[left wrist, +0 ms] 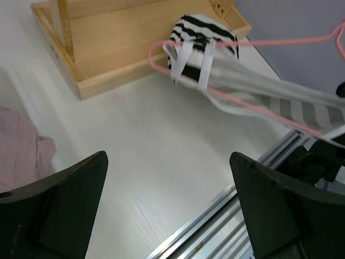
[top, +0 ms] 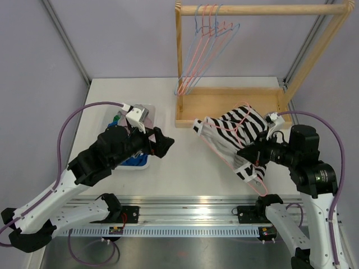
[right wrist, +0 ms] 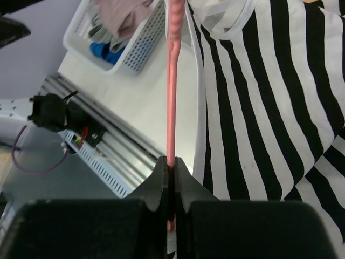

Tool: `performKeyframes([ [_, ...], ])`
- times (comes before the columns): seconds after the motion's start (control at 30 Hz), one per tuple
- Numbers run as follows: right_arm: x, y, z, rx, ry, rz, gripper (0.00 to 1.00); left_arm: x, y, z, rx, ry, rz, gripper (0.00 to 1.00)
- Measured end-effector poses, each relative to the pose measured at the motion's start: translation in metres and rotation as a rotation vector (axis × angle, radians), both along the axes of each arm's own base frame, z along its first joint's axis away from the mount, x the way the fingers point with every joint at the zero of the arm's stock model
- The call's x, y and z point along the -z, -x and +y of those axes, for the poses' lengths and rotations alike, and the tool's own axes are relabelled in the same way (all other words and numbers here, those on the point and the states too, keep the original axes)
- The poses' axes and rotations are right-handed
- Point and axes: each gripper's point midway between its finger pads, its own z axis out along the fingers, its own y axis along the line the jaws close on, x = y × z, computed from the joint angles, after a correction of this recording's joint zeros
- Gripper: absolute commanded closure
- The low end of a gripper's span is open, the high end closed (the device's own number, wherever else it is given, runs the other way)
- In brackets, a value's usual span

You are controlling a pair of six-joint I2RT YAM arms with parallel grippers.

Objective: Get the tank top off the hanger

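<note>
A black-and-white striped tank top hangs on a pink hanger, partly resting on the wooden rack's base. My right gripper is shut on the hanger's pink wire, holding it above the table; in the right wrist view the striped cloth lies to its right. My left gripper is open and empty, left of the garment and apart from it. In the left wrist view the tank top's straps and the hanger show ahead between my open fingers.
A wooden rack with several pink and blue hangers stands at the back, its base tray on the table. A white basket with clothes sits under my left arm. A metal rail runs along the near edge.
</note>
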Motion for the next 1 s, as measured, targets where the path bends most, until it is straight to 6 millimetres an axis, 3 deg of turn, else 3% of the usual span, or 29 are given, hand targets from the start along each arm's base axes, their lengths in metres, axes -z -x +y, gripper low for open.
performKeyframes([
  [0.1,0.01,0.021,0.018,-0.104,-0.077,0.041,1.0,-0.004,0.0,-0.009,-0.012,0.016,-0.031,0.01],
  [0.2,0.015,0.03,0.029,-0.155,-0.155,0.095,1.0,0.005,0.0,-0.015,-0.028,0.003,-0.037,0.02],
  [0.5,-0.002,0.031,0.053,-0.26,-0.358,0.142,1.0,0.041,-0.001,-0.034,-0.051,-0.118,-0.048,0.15],
  [0.6,-0.007,0.03,0.056,-0.284,-0.379,0.143,1.0,0.044,-0.007,-0.035,-0.074,-0.141,-0.059,0.3],
  [0.67,-0.009,0.031,0.057,-0.296,-0.389,0.147,1.0,0.048,-0.01,-0.036,-0.085,-0.158,-0.061,0.49],
  [0.73,-0.011,0.031,0.058,-0.305,-0.394,0.141,1.0,0.053,-0.014,-0.036,-0.096,-0.182,-0.063,0.57],
  [0.77,-0.011,0.032,0.058,-0.31,-0.396,0.14,1.0,0.055,-0.015,-0.036,-0.101,-0.195,-0.064,0.68],
  [0.83,-0.013,0.034,0.059,-0.325,-0.4,0.134,1.0,0.06,-0.018,-0.036,-0.112,-0.217,-0.064,0.79],
  [0.87,-0.014,0.035,0.059,-0.33,-0.402,0.13,1.0,0.062,-0.019,-0.036,-0.118,-0.226,-0.064,0.91],
  [0.93,-0.016,0.038,0.059,-0.344,-0.403,0.124,1.0,0.064,-0.022,-0.036,-0.13,-0.24,-0.065,1.0],
  [1.0,-0.016,0.039,0.059,-0.352,-0.399,0.114,1.0,0.064,-0.024,-0.034,-0.141,-0.253,-0.069,1.0],
])
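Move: The left hand is open. The near strap of the striped tank top, at the left end of the pink hanger, lies about 13 cm ahead of it, 13 cm to its right and 14 cm below. The laundry basket stands some 15 cm ahead of it and 14 cm to its left, the rack base about 33 cm ahead and 31 cm to its right, both nearly 30 cm down. From the right hand, which holds the hanger, that strap is about 11 cm ahead, 19 cm left and 8 cm lower. The left fingers shut on the striped strap near the hanger's left end and pinch its lower edge, after the hand sinks about 6 cm while easing right and then a little forward, rolling its left side up. The right hand keeps hold of the hanger and offers it, going 6 cm left and 4 cm back while rolling its left side up and swinging counter-clockwise, some 30 degrees in all. ##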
